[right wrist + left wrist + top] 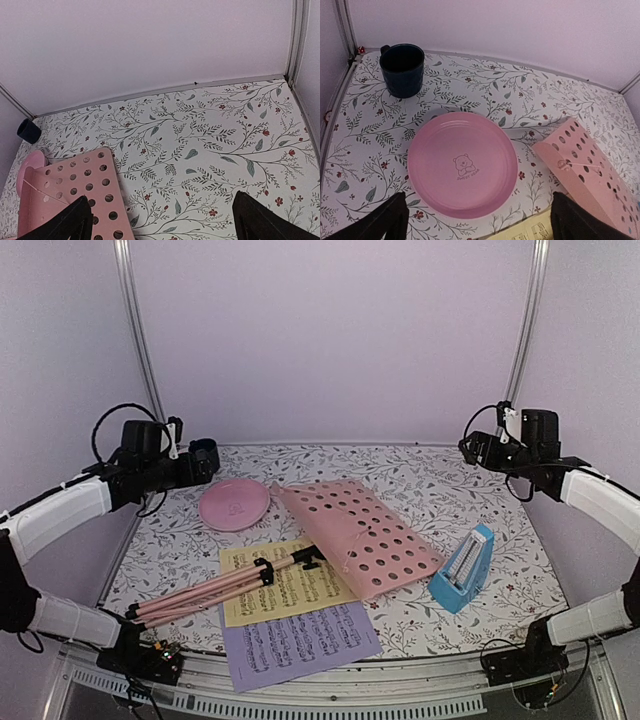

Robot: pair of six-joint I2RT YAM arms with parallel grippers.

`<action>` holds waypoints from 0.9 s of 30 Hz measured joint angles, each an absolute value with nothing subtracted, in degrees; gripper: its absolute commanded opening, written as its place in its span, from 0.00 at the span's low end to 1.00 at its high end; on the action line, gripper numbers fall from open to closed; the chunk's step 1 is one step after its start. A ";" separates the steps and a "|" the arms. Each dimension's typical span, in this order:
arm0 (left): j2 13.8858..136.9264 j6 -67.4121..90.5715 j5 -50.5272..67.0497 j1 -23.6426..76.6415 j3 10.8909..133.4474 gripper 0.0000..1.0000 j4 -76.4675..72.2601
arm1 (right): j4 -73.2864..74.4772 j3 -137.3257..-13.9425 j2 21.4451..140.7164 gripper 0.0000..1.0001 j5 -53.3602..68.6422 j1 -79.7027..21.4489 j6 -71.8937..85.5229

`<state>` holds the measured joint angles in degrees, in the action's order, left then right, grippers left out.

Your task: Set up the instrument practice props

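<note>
The pink music stand lies flat on the table, its perforated desk (pixel 362 536) at the middle and its folded legs (pixel 210 592) pointing left. Under the legs lies the yellow sheet (pixel 300 596), and the lavender sheet (pixel 300 642) is just in front of it. The blue metronome (pixel 463 568) lies on its back to the right of the desk. My left gripper (pixel 480 220) hovers open over the back left, above the round plate. My right gripper (pixel 160 220) is open above the back right, holding nothing, with the desk's corner (pixel 70 195) below its left finger.
A round pink plate (pixel 462 162) with a bear drawing lies left of the desk (pixel 590 165). A dark blue cup (pixel 402 69) stands in the back left corner. Walls and metal posts (pixel 138 340) enclose the floral tabletop (pixel 440 490).
</note>
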<state>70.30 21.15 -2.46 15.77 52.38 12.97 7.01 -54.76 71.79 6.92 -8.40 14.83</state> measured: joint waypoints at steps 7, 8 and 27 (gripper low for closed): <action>72.71 19.57 1.87 17.80 52.34 0.99 14.85 | 6.92 -56.95 75.59 0.99 13.65 -8.01 15.84; 72.71 19.40 2.44 18.13 52.34 0.99 15.05 | 7.11 -58.00 76.09 0.99 15.11 -8.58 15.79; 71.79 17.12 10.48 19.68 49.93 0.99 15.57 | 18.55 -76.12 85.10 0.99 21.61 -28.42 10.50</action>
<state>71.79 17.12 10.48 19.68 49.93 15.57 18.55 -76.12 85.10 21.61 -28.42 10.50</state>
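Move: The pink music-stand desk lies about 27 cm left and 10 cm back of the right hand, some 20 cm below it, with the metronome roughly 5 cm left and 17 cm back of that hand. From the left hand the desk is about 35 cm right and 8 cm back; the pink plate sits 5 cm right and 4 cm ahead, the mug 4 cm left and 16 cm ahead, and the folded tripod 6 cm right and 17 cm back, all about 20 cm lower. The right hand, empty and wide open, starts with a small dip, then sweeps left some 19 cm towards the perforated desk, rising slightly, turning its fingers about 35 degrees counter-clockwise, and levelling out at the end as it comes near the desk's far right edge, still well above it. The left hand, also open and empty, moves more slowly, right and down and a little back, above the plate towards the desk's side, turning clockwise some 15 degrees and tipping its fingers slightly down, touching nothing. ##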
